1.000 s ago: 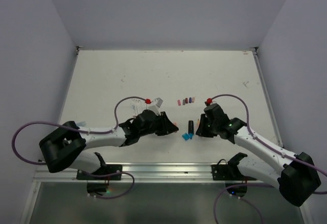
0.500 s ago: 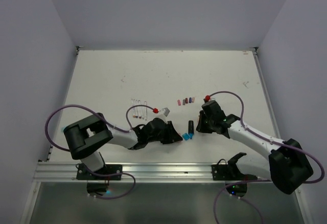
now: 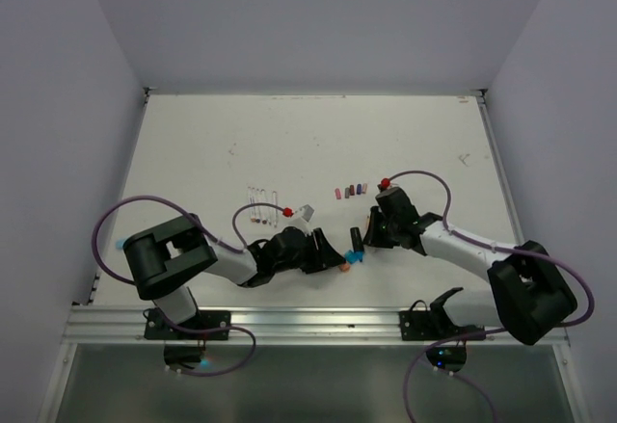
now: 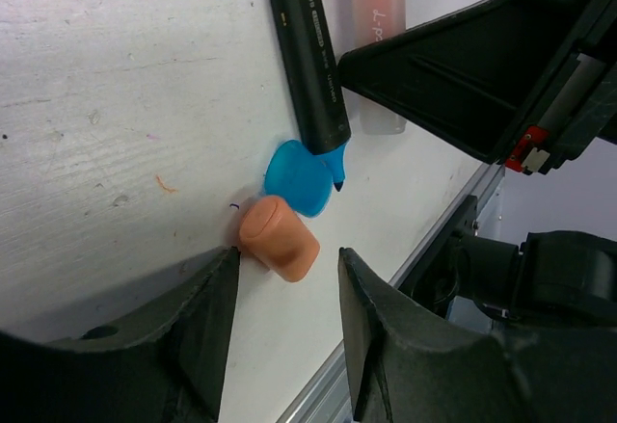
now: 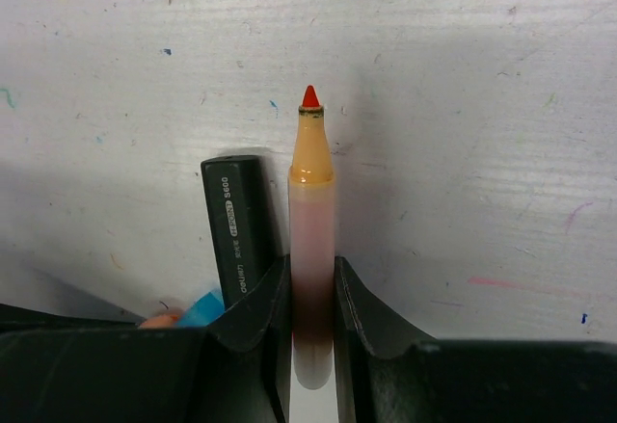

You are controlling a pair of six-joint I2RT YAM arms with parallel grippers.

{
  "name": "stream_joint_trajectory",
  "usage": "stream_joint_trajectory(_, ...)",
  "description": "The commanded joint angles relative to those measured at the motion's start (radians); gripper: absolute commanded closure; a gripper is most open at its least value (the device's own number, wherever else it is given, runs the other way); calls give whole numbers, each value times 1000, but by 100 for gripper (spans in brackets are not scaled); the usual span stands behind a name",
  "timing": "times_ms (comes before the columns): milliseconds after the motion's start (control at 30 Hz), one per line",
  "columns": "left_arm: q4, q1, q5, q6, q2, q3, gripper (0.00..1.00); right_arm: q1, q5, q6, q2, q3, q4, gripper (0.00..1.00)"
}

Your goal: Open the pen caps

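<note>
An orange cap (image 4: 280, 240) lies loose on the table, just past the tips of my left gripper (image 4: 287, 259), which is open with nothing between its fingers. A blue cap (image 4: 297, 177) rests against it, at the blue tip of an uncapped black marker (image 4: 308, 57). My right gripper (image 5: 311, 264) is shut on a salmon marker body (image 5: 311, 201), whose bare orange tip points away from the fingers. From above, the left gripper (image 3: 333, 257) and the right gripper (image 3: 369, 235) sit close together near the front edge, with the orange cap (image 3: 343, 269) between them.
A row of small coloured caps (image 3: 352, 191) lies behind the grippers. Thin white pen barrels (image 3: 260, 201) lie to the left. The table's metal front rail (image 3: 318, 319) runs close in front of the left gripper. The right arm's black gripper body (image 4: 482, 66) fills the left wrist view's right side.
My left gripper came toward the front edge, then opened and let go of the orange cap, which now lies by the blue cap. The right gripper shifted slightly left, still holding the salmon marker.
</note>
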Motion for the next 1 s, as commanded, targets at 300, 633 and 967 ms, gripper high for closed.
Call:
stream_joint_trajectory(300,-2,-4,-70,-12,-28,-59,46,-2,1,2,-7,1,-9,63)
stream_joint_trajectory(633,-402,-2,-270,48,-374,-47,41,-3,8,-20,-38,16,-25,59)
stream_joint_trajectory(967,-916,128,-402,73,-796,-18,25,-3,-162,-40,-199,99,-55,58)
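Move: The left hand, already open, has the orange cap about 2 cm to its right, with the blue cap some 4 cm right and 2 cm ahead. The light blue marker lies far off, roughly 49 cm left and 6 cm ahead; the uncapped white pens are some 19 cm left, 14 cm ahead. From the right hand, still gripping the orange marker, the black marker lies about 3 cm left, level, and the blue cap 4 cm left, 4 cm back. Everything is a centimetre or two lower. Open the right fingers first, letting go of the orange marker alongside the black one, hold there, then lift the right gripper straight up about 4 cm. Keep the left gripper by the orange cap briefly, then draw it left about 11 cm and up about 8 cm, away from the two caps and towards the light blue marker, spreading its fingers wider and turning counter-clockwise. ##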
